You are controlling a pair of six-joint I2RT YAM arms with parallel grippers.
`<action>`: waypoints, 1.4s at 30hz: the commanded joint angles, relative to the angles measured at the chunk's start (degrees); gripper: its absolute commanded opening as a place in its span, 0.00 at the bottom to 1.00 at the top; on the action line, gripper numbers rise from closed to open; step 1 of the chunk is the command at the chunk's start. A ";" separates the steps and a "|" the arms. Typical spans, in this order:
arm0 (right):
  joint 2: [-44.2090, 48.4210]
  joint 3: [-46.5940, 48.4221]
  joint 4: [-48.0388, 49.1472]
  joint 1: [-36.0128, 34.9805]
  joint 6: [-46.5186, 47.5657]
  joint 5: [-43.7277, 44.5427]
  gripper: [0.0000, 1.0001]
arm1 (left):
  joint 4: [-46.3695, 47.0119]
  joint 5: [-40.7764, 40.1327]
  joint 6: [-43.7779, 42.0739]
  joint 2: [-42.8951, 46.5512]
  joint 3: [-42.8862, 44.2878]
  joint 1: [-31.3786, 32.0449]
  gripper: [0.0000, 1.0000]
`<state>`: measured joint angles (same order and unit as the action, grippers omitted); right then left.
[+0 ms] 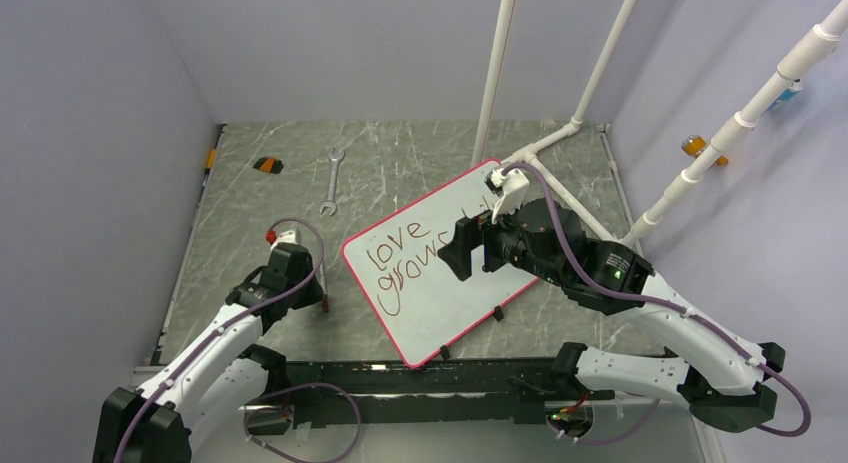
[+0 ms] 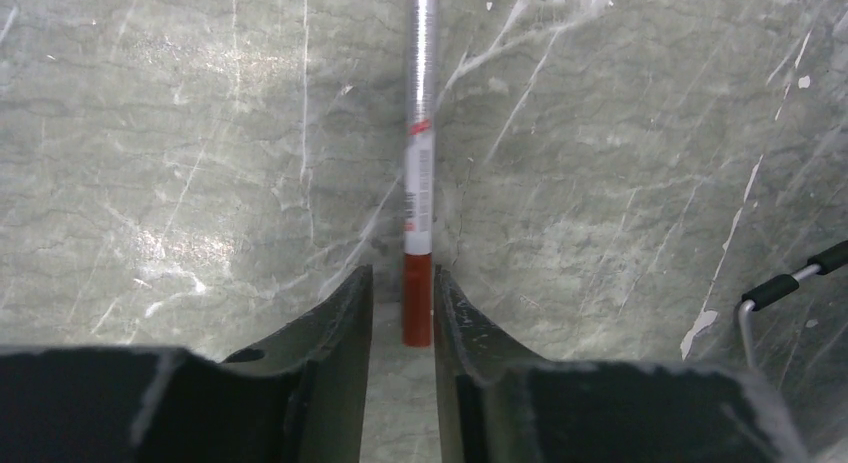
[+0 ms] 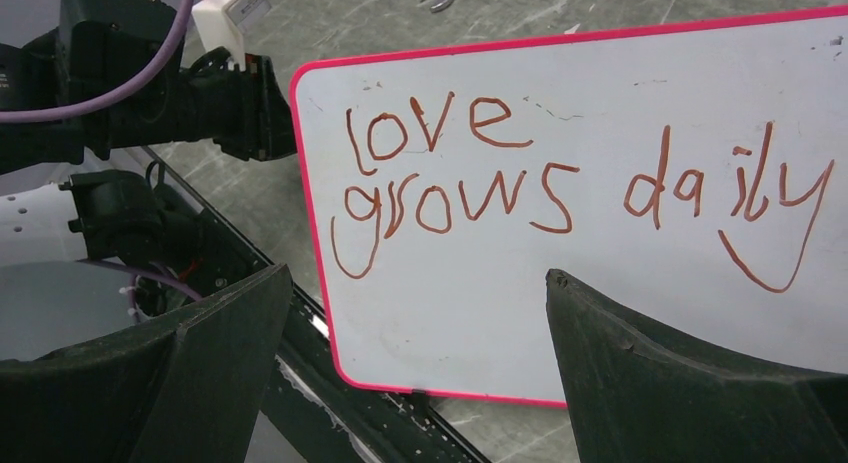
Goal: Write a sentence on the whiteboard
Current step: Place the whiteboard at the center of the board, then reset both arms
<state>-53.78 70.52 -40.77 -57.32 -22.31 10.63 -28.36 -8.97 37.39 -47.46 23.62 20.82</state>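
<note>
The whiteboard (image 1: pixel 440 313) lies tilted on the table right of centre; its pink-red frame fills the right wrist view (image 3: pixel 480 313). The sentence (image 3: pixel 560 188) reads "love grows daily" in dark red; from above its end (image 1: pixel 405 255) is hidden by my right arm. My right gripper (image 3: pixel 418 273) hovers over the board (image 1: pixel 455 248), jaws wide open with nothing between them. A red and silver marker (image 2: pixel 420 173) lies flat on the table left of the board. Its red end sits between the fingers of my left gripper (image 2: pixel 403 313), which stands slightly open, with a gap on the left side.
A wrench (image 1: pixel 331 180) and a small orange and black object (image 1: pixel 266 164) lie at the back left. White pipes (image 1: pixel 600 83) rise behind the board. A black rail (image 1: pixel 400 373) runs along the near table edge. A black-tipped wire (image 2: pixel 790 283) shows beside the marker.
</note>
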 commanded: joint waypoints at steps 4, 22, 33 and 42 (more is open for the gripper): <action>0.45 -0.34 0.70 -0.17 0.24 1.85 1.00 | -0.84 -3.73 1.72 2.78 1.64 -0.16 0.43; 2.84 -2.43 2.55 -0.16 0.77 2.99 1.00 | -14.62 -6.09 -13.39 12.59 25.52 -0.15 0.90; 5.14 -4.77 4.44 -0.20 0.65 2.82 1.00 | -6.43 3.99 -26.20 8.92 34.98 -0.21 0.99; 8.55 -7.77 4.96 -0.20 0.07 5.75 1.00 | -0.43 32.50 -34.22 -4.30 41.77 -0.16 0.92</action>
<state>-47.57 64.05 -38.83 -57.32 -22.13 13.61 -33.63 7.31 7.86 -45.54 60.99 20.80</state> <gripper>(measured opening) 0.994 0.944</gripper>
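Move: The whiteboard's middle is roughly 27 cm to the left hand's right and 10 cm ahead, about 1 cm lower. The left fingers are already parting around the marker's red end; the marker's middle is some 4 cm straight ahead and 1 cm lower. The wrench lies about 28 cm ahead and 2 cm right. From the right hand, the whiteboard's middle is about 12 cm ahead, 4 cm left and 29 cm below. Opening wide, the left hand rises about 26 cm off the marker, tilting up, then swings 7 cm right. ##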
